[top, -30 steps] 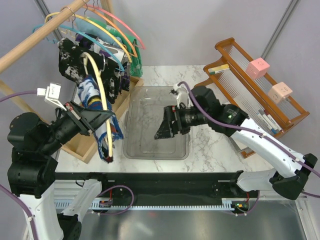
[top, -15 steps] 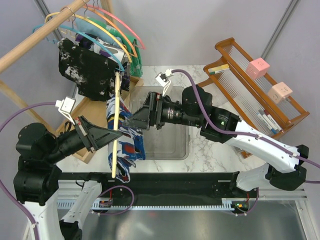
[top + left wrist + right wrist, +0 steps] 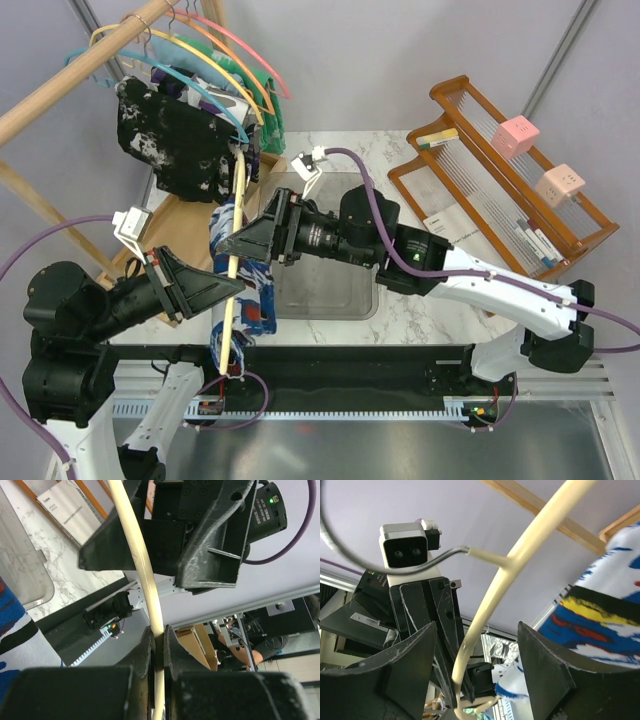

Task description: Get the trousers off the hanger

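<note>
The cream hanger (image 3: 238,182) runs as a long bar from the black garment toward the table's front edge. The blue, white, red and black trousers (image 3: 262,290) are draped over its middle. My left gripper (image 3: 229,286) is shut on the hanger bar (image 3: 150,590), which the left wrist view shows pinched between the two pads. My right gripper (image 3: 230,243) has come in from the right and stands open at the hanger. In the right wrist view the curved hanger arm (image 3: 485,625) passes through the gap of that gripper (image 3: 477,675) without touching either finger, and the trousers (image 3: 605,625) hang at the right.
A clear plastic bin (image 3: 335,300) sits on the marble table under the right arm. At back left, a wooden rod (image 3: 60,95) carries coloured hangers (image 3: 245,65) and a black speckled garment (image 3: 175,145). A wooden rack (image 3: 500,175) stands at right.
My left arm has swung the hanger and trousers forward and toward the middle. My right arm moved left from over the bin to the hanger, its jaws narrowing a little.
</note>
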Robot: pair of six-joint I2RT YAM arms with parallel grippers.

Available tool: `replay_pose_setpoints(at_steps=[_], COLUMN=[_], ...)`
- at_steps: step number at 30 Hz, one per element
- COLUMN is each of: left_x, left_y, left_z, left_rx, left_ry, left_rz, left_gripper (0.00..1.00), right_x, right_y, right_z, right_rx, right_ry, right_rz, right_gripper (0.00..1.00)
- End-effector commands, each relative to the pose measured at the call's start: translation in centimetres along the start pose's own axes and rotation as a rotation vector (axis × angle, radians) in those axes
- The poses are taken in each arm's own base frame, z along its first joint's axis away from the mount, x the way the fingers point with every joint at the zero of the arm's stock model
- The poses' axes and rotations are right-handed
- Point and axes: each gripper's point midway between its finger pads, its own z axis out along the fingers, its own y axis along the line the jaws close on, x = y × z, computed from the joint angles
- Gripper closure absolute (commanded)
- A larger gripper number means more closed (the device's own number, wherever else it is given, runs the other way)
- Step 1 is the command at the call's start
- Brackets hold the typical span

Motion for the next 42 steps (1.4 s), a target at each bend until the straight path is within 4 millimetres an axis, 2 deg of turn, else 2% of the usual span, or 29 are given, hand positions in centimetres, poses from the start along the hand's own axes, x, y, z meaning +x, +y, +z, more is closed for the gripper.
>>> replay_pose_setpoints(at_steps=[1,6,10,11,12,16,18,19,20,21,23,24,28,32,35,37,38,40,42], left_x=[-0.1,0.2,-0.1,0.1,0.1,0.0,-0.2,-0.2,-0.3,-0.3,-0.6,-1.0,-2.0,-2.9,-3.5,-4.1,-5.1,-5.7,-6.4], left_y=[-3.9,-4.2,-3.6,-3.5,-3.2,-2.7,-2.4,-2.4,-2.4,-2.6,-2.8,-3.1,-3.7,-2.3,-1.1,-0.2,1.0,1.6,3.2], left_z=[-0.8,-0.7,-0.2,-0.2,0.0,0.3,0.4,0.5,0.5,0.5,0.4,0.2,-0.3,0.0,0.0,0.0,-0.3,-0.9,-0.5], left_rx=[0.165,0.188,0.181,0.182,0.181,0.176,0.168,0.168,0.168,0.171,0.173,0.163,0.133,0.077,0.023,-0.029,-0.106,-0.151,-0.198], left_ry=[0.018,0.061,0.08,0.087,0.103,0.105,0.097,0.098,0.094,0.095,0.076,0.04,-0.058,-0.11,-0.142,-0.17,-0.223,-0.272,-0.286], left_rz=[0.175,0.19,0.158,0.153,0.141,0.152,0.157,0.159,0.169,0.181,0.231,0.259,0.348,0.359,0.397,0.45,0.455,0.533,0.554], left_gripper=[0.98,0.98,0.98,0.98,0.88,0.71,0.59,0.57,0.54,0.51,0.49,0.44,0.38,0.36,0.36,0.38,0.42,0.41,0.4], right_x=[-0.9,-0.4,-0.9,-1.2,-1.5,-2.4,-2.6,-2.8,-3.1,-3.2,-4.0,-4.2,-5.5,-7.3,-8.8,-9.9,-10.2,-11.1,-11.8], right_y=[3.2,3.2,2.7,2.7,2.8,2.5,2.1,2.0,1.9,1.8,1.9,1.9,1.6,0.7,1.2,2.1,2.0,3.7,4.8], right_z=[0.8,1.1,0.8,0.6,0.4,-1.2,-1.6,-2.1,-2.4,-2.5,-3.3,-3.8,-5.2,-6.9,-8.5,-9.7,-9.9,-10.8,-11.3], right_rx=[-0.085,-0.098,-0.08,-0.075,-0.073,-0.055,-0.04,-0.036,-0.033,-0.028,-0.024,-0.015,0.021,0.066,0.065,0.063,0.076,0.04,0.019], right_ry=[-0.06,-0.075,-0.109,-0.125,-0.137,-0.185,-0.201,-0.208,-0.219,-0.22,-0.236,-0.24,-0.282,-0.332,-0.367,-0.392,-0.399,-0.417,-0.429], right_rz=[0.01,0.028,0.029,0.027,0.025,0.025,0.026,0.031,0.041,0.043,0.051,0.055,0.064,0.069,0.091,0.097,0.097,0.108,0.123], right_gripper=[0.3,0.47,0.58,0.65,0.67,0.77,0.86,0.9,0.99,1.0,1.0,1.0,1.0,1.0,1.0,1.0,1.0,1.0,1.0])
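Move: The hanger, still shut in the left gripper with the trousers hanging under it, runs fore and aft; its middle lies about 3 cm ahead of the left fingers and 1 cm to their left. From the right gripper's open fingers, that middle is some 2 cm back and 1 cm left, at the same height. Counted from the right fingers, the trousers are roughly 4 cm back and 12 cm below, and the clear tray about 10 cm ahead, 10 cm right and 35 cm down. Ease the right gripper about 1.5 cm left and pinch the hanger's shoulder bar between the hook stem and the left fingers, opening the left gripper as the right shuts. Then carry the hanger some 11 cm right and 6 cm forward, dipping before rising slightly and turning roughly 20 degrees clockwise, while the left, clear of the bar, lifts, then goes forward, tilting its fingers up. ##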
